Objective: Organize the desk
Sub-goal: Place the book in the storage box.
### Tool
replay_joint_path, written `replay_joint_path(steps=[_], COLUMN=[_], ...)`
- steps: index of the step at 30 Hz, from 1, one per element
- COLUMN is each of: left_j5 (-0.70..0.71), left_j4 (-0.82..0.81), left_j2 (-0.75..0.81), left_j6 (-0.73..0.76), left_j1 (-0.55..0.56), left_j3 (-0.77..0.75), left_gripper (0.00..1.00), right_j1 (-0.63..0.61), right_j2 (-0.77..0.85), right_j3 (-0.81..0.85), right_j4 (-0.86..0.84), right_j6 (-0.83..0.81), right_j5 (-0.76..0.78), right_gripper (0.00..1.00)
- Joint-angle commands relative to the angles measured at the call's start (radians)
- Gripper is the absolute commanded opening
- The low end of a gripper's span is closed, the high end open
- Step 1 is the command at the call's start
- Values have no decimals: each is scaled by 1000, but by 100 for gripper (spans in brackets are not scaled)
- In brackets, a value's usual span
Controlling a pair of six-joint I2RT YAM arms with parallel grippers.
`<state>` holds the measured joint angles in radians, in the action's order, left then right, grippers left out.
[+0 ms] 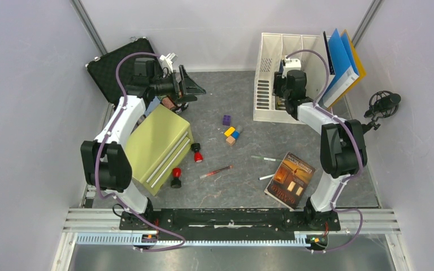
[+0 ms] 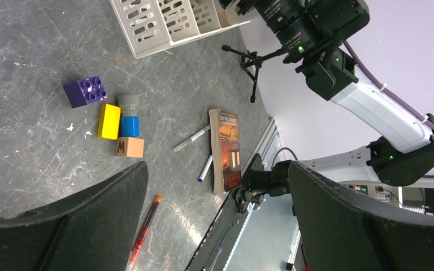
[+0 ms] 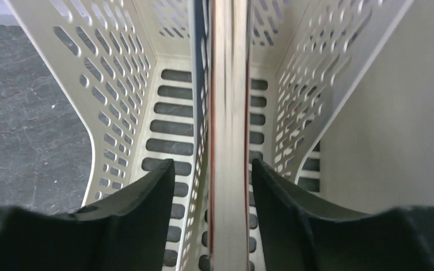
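Observation:
The desk (image 1: 243, 186) is a dark grey veined surface strewn with items. My right gripper (image 1: 285, 93) hangs over the white slotted file rack (image 1: 268, 62). In the right wrist view a thin upright book (image 3: 229, 113) stands inside the rack (image 3: 118, 84), and the right gripper (image 3: 213, 164) is open, with a gap between the book and each finger. At the back left, above the cabinet, my left gripper (image 1: 189, 84) is wide open and holds nothing; in its own view the left gripper (image 2: 217, 169) looks over the desk (image 2: 28, 152).
A yellow-green drawer cabinet (image 1: 158, 144) stands at the left, a black case (image 1: 118, 65) behind it. On the desk lie a purple block (image 1: 226, 119), coloured blocks (image 1: 231, 134), a red pen (image 1: 215, 172), a white pen (image 1: 268, 160) and a book (image 1: 290, 179). Blue folders (image 1: 342, 62) lean at back right.

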<state>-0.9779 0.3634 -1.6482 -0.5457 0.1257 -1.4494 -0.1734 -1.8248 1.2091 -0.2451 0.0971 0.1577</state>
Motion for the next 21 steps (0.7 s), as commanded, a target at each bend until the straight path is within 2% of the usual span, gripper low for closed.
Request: replay_joint_path(steps=[1, 3, 11, 16, 19, 21], left_j5=[-28, -28, -22, 21, 53, 65], left_j4=[-34, -34, -25, 35, 69, 75], left_j2=[35, 34, 52, 83, 104, 127], left_j6=[-29, -30, -15, 99, 193, 251], left_j1=[4, 3, 3, 3, 7, 9], left_j3=[-2, -2, -2, 2, 21, 47], left_gripper=[99, 100, 100, 100, 100, 100], right_j1=[-6, -6, -6, -4, -5, -4], right_j2=[48, 74, 232, 349, 448, 505], right_j3=[79, 88, 91, 68, -11, -55], right_j4=[-3, 11, 80, 210, 234, 279], right_j6=[-1, -1, -56, -190, -277, -337], right_j5=[-7, -8, -33, -71, -98, -134], right_gripper=[65, 73, 83, 87, 97, 98])
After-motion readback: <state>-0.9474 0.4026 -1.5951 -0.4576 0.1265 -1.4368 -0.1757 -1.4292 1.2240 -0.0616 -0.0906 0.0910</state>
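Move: The book stands upright between the right hand's half-open fingers in the storage box's second slot from the left, its middle about 5 cm ahead and 4 cm below. The empty leftmost slot is some 6 cm left of the hand, and the white case about 10 cm right; both are roughly level ahead. The brown book lies on the desk about 39 cm back, 1 cm left and 14 cm down. From the left hand, the slotted book is about 17 cm ahead, 33 cm right and 16 cm lower. The right hand, its fingers already parted halfway, opens them fully and leaves the book standing in its slot, rising almost straight up at first along the book's near edge. It gathers speed and draws back towards the base as well, ending about 16 cm higher and 6 cm back, clear above the storage box, with the fingertips tilting up some 15 degrees and swinging slightly counter-clockwise. ##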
